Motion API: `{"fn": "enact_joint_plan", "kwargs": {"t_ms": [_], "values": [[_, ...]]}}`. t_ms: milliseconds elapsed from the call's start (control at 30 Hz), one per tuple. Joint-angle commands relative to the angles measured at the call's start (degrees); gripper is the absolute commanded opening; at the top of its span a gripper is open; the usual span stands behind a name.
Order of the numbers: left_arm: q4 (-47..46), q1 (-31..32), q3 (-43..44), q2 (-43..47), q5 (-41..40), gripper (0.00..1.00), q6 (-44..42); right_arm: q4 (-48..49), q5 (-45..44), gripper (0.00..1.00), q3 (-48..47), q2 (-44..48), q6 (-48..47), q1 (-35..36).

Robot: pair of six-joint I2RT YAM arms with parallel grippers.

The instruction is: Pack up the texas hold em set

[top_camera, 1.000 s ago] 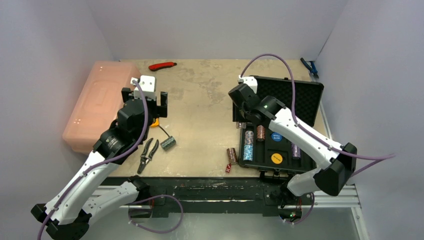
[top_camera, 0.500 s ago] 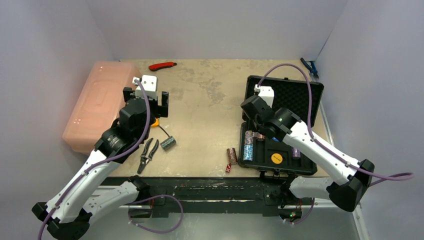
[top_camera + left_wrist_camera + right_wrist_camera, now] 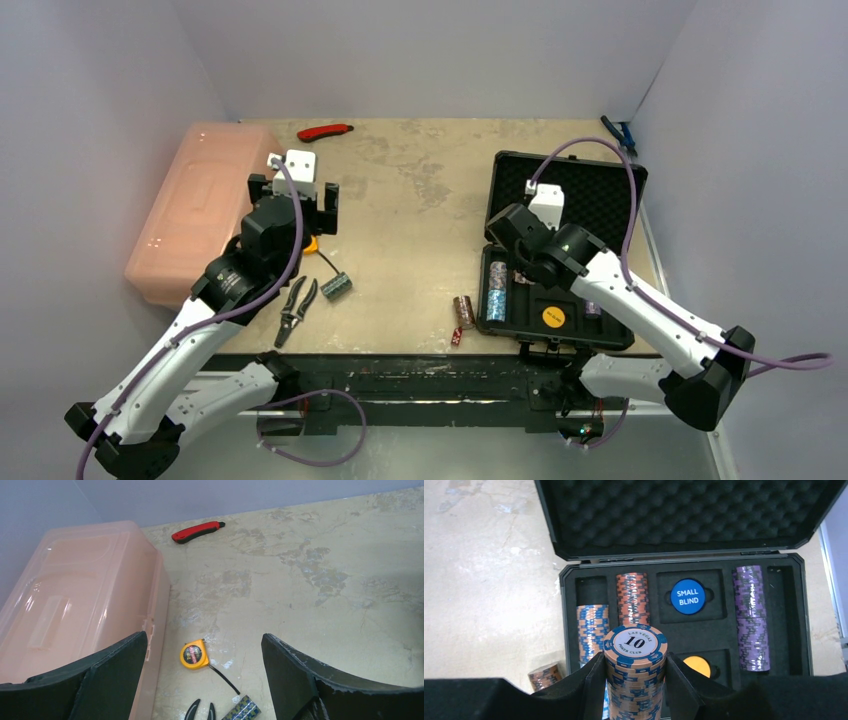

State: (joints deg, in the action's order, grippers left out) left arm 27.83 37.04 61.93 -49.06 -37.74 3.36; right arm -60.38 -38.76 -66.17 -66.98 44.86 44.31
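Observation:
The black briefcase [image 3: 600, 190] lies open at the table's right, its foam lid [image 3: 674, 515] folded back. My right gripper [image 3: 635, 682] hovers over its near left part, shut on a blue-and-tan chip stack [image 3: 635, 645] marked 10. The slots hold a blue stack [image 3: 592, 627], a brown stack [image 3: 632, 597], a purple stack [image 3: 752, 617], a blue disc [image 3: 687, 596] and a yellow disc [image 3: 697, 665]. A loose brown stack [image 3: 463, 310] and a red die [image 3: 457, 336] lie left of the case. My left gripper [image 3: 205, 680] hangs open and empty, high above a dark speckled block [image 3: 243, 711].
A pink plastic box [image 3: 195, 210] fills the table's left side. A red utility knife [image 3: 325, 131] lies at the back. A yellow tape measure [image 3: 194, 655] and black pliers [image 3: 295, 310] sit under the left gripper. Blue pliers [image 3: 618, 133] lie by the right wall.
The right arm has swung right and nearer with the chip stack, from the case's left edge to over its tray. The left arm has not moved.

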Motion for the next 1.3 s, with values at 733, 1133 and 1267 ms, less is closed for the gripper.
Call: {"fn": "enact_joint_plan", "kwargs": {"t_ms": [733,1133,1267], "values": [[-1.73,0.37,-0.06,-3.01,0.57,0.84,-0.68,0.53,3.18,0.00,10.22,9.18,8.98,-2.46],[-1.91,0.32,-0.14,-3.70,-0.03,0.84,-0.97,2.43,5.14,0.00,14.08,6.59,15.87,-2.48],[-2.04,0.34,-0.19,-3.46,-0.11,0.84,-0.97,4.57,5.57,0.00,15.19,4.80,14.84,-2.52]]}}
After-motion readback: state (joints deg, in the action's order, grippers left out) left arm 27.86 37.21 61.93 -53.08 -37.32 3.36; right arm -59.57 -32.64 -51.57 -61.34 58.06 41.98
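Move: The orange-and-blue chip stack, upright in the right fingers, is bound for the empty near half of the case's second slot, about 3 cm back, 1 cm right and some 13 cm below this hand. The red stack fills that slot's far half, 8 cm beyond its middle; the light-blue stack lies 6 cm to its left and 2 cm nearer, the big blind button 7 cm to its right and 2 cm nearer. From the left hand the empty half is roughly 47 cm right, 7 cm back and 26 cm down. The orange-and-blue stack, still pinched in the right fingers, is carried back and to the right over the case by about 4 cm, then lowered towards the empty half-slot, for roughly 7 cm of descent in all. The wrist turns about 10 degrees clockwise and tips slightly further down; the fingers keep their grip. The left hand, open and empty, sinks a couple of centimetres. ##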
